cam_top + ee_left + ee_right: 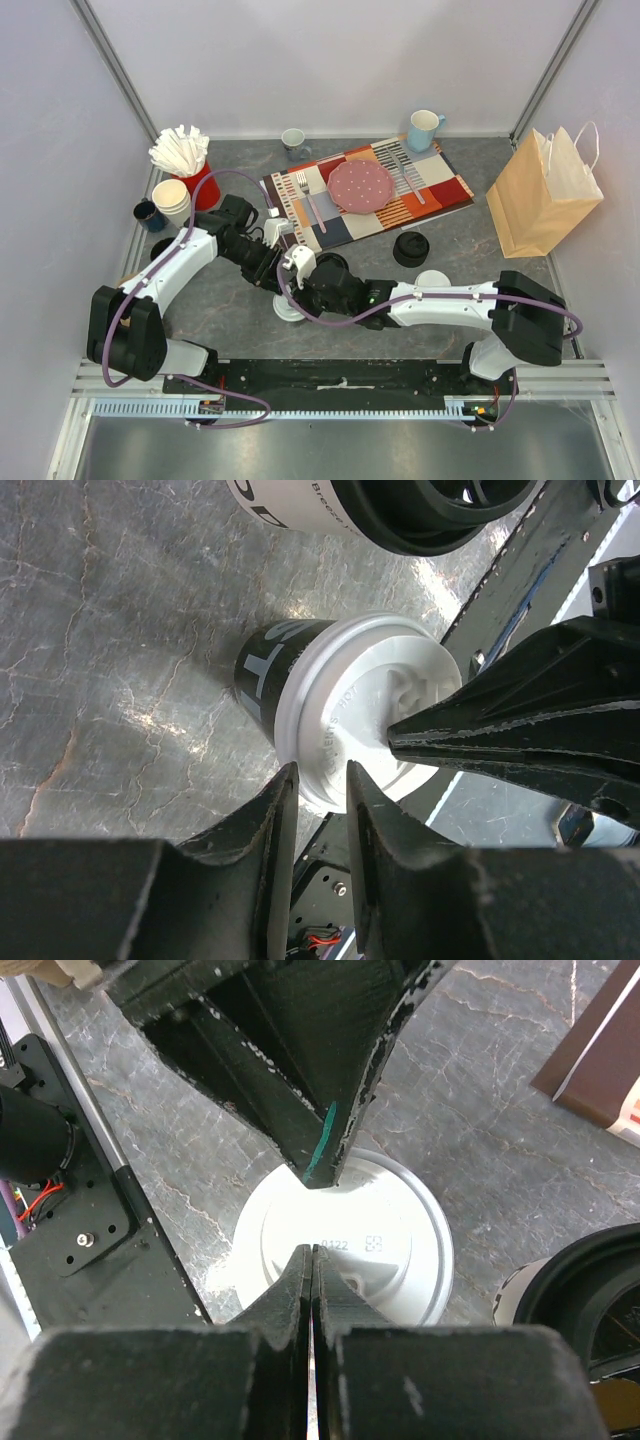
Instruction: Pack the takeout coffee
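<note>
The black takeout coffee cup with its white lid (340,705) stands on the grey table, partly under both arms (288,308). My right gripper (313,1252) is shut, and its tips rest on top of that lid near the sip hole. My left gripper (317,775) has its jaws a narrow gap apart. Its fingertips (322,1165) meet the lid's rim from the other side, with the rim between them. The cream-white cup with the black lid (400,510) stands right beside the black cup (333,270).
A brown paper bag (545,195) stands at the right. A loose black lid (410,248) and a white one (432,279) lie near my right arm. At the back are a placemat with a pink plate (360,185), mugs (423,130), stacked spare cups (172,200) and a red holder (200,185).
</note>
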Tool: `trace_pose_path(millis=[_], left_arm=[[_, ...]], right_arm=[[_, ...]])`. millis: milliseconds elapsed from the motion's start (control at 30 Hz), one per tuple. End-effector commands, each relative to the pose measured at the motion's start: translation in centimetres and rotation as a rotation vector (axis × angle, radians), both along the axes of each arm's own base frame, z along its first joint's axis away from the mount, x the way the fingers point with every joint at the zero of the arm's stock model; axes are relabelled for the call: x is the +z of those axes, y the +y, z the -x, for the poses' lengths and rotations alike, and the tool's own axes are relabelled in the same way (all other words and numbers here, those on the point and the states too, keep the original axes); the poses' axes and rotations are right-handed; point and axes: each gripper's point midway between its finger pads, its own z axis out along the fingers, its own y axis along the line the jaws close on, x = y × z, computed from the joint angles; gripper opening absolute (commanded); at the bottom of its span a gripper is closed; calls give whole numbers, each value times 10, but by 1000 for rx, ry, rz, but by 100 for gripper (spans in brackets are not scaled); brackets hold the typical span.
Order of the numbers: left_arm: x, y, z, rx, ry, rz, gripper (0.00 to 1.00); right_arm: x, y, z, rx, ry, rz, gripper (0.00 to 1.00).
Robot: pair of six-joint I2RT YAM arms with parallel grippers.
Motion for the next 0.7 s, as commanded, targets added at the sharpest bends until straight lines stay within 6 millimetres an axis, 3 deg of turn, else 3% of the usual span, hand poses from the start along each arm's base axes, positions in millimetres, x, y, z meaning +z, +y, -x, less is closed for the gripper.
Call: trace_pose_path(millis=[0, 200, 300, 367, 467, 500, 533, 600, 667], left_arm=[[11, -3, -7, -21, -51, 16, 32], [25, -3, -14, -13, -95, 15, 32], [39, -5, -23, 5, -136, 18, 38], [51, -6, -27, 16, -163, 29, 48], [61, -3, -33, 50, -188, 12, 57], [65, -1, -35, 65, -196, 1, 59], [73, 4, -42, 97, -233, -25, 61], [79, 22, -51, 168, -273, -116, 65], [95, 41, -58, 228, -336, -174, 66]], right_arm=[[-16, -2, 4, 6, 42, 49, 0], [40, 13, -1, 46, -30, 6, 0], [64, 17, 0, 58, -45, -31, 0], [75, 19, -1, 60, -58, -50, 2], [93, 18, -2, 55, -74, -82, 17], [97, 16, -4, 45, -83, -86, 30], [106, 13, -4, 42, -93, -98, 37], [119, 7, -5, 30, -109, -119, 51], [126, 1, -9, 14, -120, -131, 55]])
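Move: The cup with the white lid stands right under both my hands, its middle some 5 cm below them. It is about 4 cm to the right of my left hand and 1 cm back; from my right hand it is 1 cm to the left and level front to back. The black-lidded cup stands about 10 cm farther out and 10 cm to the right of the white-lidded one. From my right hand, the placemat's middle lies roughly 27 cm ahead, 19 cm right and 11 cm down. Done on the lid, I lift my closed right fingertips off its top and go nearly straight up about 7 cm, opening them to around half on the way. My left hand leaves the lid's rim just after, up about 6 cm and forward some 4, its fingers spreading wider as its wrist tips up and turns slightly, some 10–15 degrees in all. ##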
